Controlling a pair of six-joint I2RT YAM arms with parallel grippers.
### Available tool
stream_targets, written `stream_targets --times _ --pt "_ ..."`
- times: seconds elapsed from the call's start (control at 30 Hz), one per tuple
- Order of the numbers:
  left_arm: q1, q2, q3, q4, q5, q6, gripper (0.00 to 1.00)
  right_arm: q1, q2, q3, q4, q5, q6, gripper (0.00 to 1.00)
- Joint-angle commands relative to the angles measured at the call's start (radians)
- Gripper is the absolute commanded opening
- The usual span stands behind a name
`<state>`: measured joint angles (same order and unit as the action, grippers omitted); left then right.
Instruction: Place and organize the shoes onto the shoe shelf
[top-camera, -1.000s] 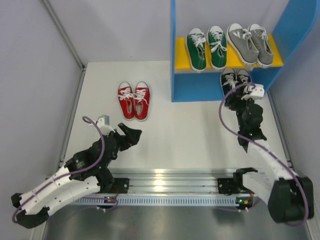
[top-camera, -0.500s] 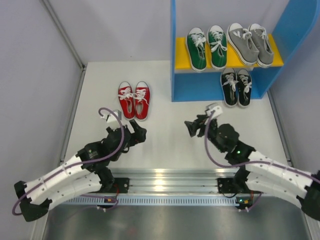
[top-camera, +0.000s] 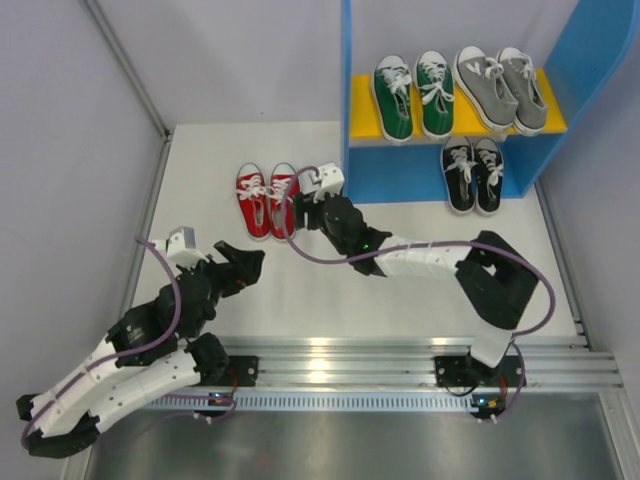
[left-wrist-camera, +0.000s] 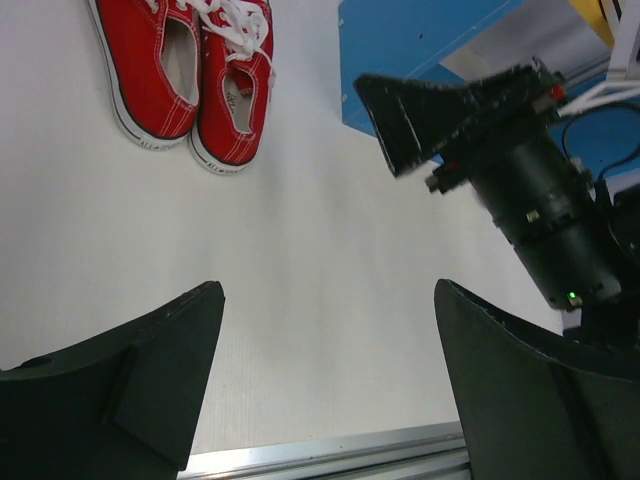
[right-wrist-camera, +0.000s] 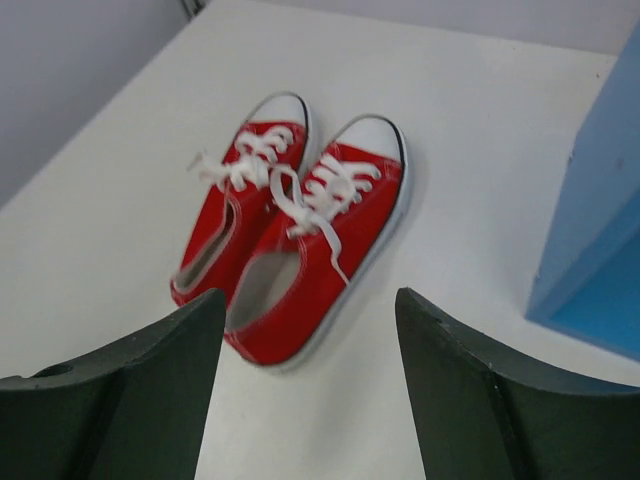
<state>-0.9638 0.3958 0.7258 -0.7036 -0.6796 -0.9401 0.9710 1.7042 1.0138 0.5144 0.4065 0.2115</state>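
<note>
The red shoes stand side by side on the white table, toes pointing away from me, left of the shoe shelf. Green shoes and grey shoes sit on its yellow board. Black shoes stand on the right of its lower level. My right gripper reaches across the table and hangs open just to the right of the red pair, touching nothing. Open and empty, my left gripper hovers nearer to me than the red pair.
The shelf's blue left wall stands close to the right of the red pair. Grey walls enclose the table on the left and at the back. A metal rail runs along the near edge. The right arm stretches across the table's middle.
My right arm has swung from the black shoes at the shelf's lower level across to the red pair, its jaws opening wider. My left arm went forward, then drew back left.
</note>
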Motion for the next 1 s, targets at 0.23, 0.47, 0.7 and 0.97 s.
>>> stream_targets --times 0.23,0.47,0.7,0.97 --pt "0.0 -0.158 0.012 -0.119 -0.031 -0.029 0.91 0.026 0.4 0.475 -0.019 0.175 0.094 0.69" --pt "0.0 -0.228 0.011 -0.151 -0.034 -0.039 0.91 0.034 0.586 0.769 -0.234 0.303 0.12 0.69" --pt "-0.001 -0.268 0.023 -0.18 -0.044 -0.043 0.91 0.031 0.647 0.813 -0.28 0.339 0.157 0.7" --pt "-0.001 -0.311 0.037 -0.226 -0.058 -0.052 0.91 0.028 0.706 0.855 -0.358 0.31 0.204 0.69"
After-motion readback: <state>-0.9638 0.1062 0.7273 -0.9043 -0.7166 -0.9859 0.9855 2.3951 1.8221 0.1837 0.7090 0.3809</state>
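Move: The right-hand red shoe has its middle about 10 cm ahead of the right hand, 9 cm to its left and some 14 cm below it. The left-hand red shoe stands close beside it, 7 cm farther left, and the blue shelf's near left corner stands roughly 14 cm to the right of the right-hand shoe and level with it. From the left hand, the same shoe lies about 21 cm ahead, 6 cm to the right and 20 cm lower. Over the right-hand red shoe comes the empty right hand, sweeping some 13 cm diagonally forward and left while sinking a little, then going nearly straight down to end about 9 cm lower overall. It turns clockwise by nearly 20 degrees, bringing the still-open fingers in line with the shoe around its laces. The left hand draws clear, left and back. ##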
